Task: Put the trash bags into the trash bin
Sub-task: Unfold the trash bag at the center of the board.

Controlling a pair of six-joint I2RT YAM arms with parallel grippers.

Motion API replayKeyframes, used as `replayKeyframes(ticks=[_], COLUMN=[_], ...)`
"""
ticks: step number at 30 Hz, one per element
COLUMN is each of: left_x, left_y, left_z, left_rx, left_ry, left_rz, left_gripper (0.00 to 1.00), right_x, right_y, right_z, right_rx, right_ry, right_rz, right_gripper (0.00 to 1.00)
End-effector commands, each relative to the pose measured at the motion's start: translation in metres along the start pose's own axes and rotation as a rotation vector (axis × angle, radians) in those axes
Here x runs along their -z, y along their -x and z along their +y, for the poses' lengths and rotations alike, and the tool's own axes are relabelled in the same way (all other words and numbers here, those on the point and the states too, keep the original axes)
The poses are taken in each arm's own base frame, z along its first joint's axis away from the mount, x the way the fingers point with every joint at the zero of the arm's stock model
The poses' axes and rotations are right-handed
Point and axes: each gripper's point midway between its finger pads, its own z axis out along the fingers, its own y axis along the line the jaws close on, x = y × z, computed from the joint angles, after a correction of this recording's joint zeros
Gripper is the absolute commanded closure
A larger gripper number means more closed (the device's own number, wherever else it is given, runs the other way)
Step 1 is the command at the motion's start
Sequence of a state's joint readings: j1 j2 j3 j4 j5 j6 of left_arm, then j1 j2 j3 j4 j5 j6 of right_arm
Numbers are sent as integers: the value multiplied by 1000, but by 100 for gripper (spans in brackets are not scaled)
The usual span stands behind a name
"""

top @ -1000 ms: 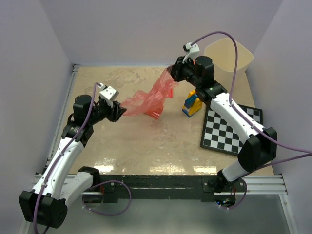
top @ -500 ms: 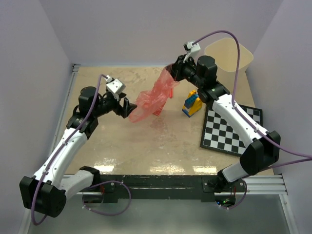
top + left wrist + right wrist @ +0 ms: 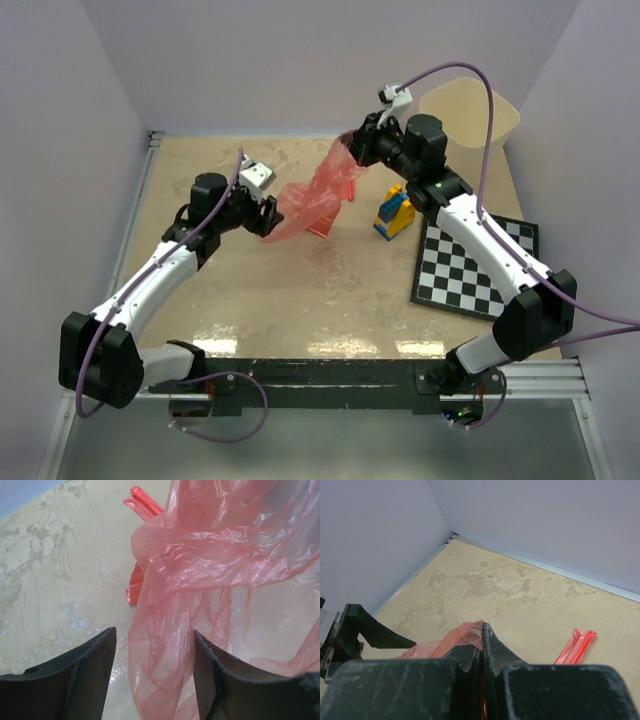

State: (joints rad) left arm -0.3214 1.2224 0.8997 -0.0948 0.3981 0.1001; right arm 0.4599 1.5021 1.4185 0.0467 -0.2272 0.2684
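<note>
A crinkly translucent red trash bag (image 3: 315,195) hangs over the table from my right gripper (image 3: 352,148), which is shut on its top edge (image 3: 470,632). My left gripper (image 3: 268,215) stands open at the bag's lower left end. In the left wrist view a loose fold of the bag (image 3: 165,630) hangs between the spread fingers (image 3: 95,670) without being pinched. A narrow folded red strip (image 3: 576,647) lies flat on the table under the bag (image 3: 134,587). The cream trash bin (image 3: 470,112) stands in the far right corner, behind the right gripper.
A yellow-and-blue toy block (image 3: 395,212) stands just right of the hanging bag. A black-and-white checkerboard (image 3: 475,265) lies on the right side under the right arm. Walls close in the table on the left, back and right.
My left gripper has opened, let go of the bag's lower end, and moved right and farther back towards the bag. The bag now hangs in a narrower bunch from the right gripper.
</note>
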Motion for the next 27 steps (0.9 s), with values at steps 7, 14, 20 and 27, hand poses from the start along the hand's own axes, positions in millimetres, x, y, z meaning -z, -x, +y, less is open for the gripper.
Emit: replayKeyframes(ticks=[7,14,20,27], left_x=[11,24,32,147], left_y=[87,176,304,465], left_z=[46,126,163,124], left_rx=[-126,-60,-86,-328], left_ry=[191,440,489,555], left_rz=[-162,-344,-582,-1143], left_gripper=[100,100,100,100], right_x=[-2,-64,-117,38], right_y=[-11,3,124,349], right_z=[-33,-70,-59,16], right_rx=[152,162,252,157], right_ry=[-116,-184,-159,-117], right_rz=[64,102,-221,-1150], right_gripper=[100,100,100,100])
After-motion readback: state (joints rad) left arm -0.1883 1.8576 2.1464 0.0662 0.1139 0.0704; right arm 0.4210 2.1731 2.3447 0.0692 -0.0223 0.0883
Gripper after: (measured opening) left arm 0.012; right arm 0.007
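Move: The near side of the trash bag's loose rim already lies between the left gripper's open fingertips, about 1 cm ahead and 1 cm to the right. The rolled bags lie some 12 cm ahead of the left hand, 17 cm right and 20 cm below. The right gripper holds the bag's other end, so the bag's middle hangs about 6 cm back from it, 7 cm left and 12 cm down; the blue-yellow toy is 2 cm back, 12 cm right and 33 cm down. Shut the left gripper on the trash bag's loose rim at once, then fling it up about 33 cm and forward some 20 cm, drifting left, fingers tipping upward and turning counter-clockwise. Keep the right gripper's pinch; dip it slightly, drive it forward about 17 cm beside the left, then lift and tip it up at the end. ##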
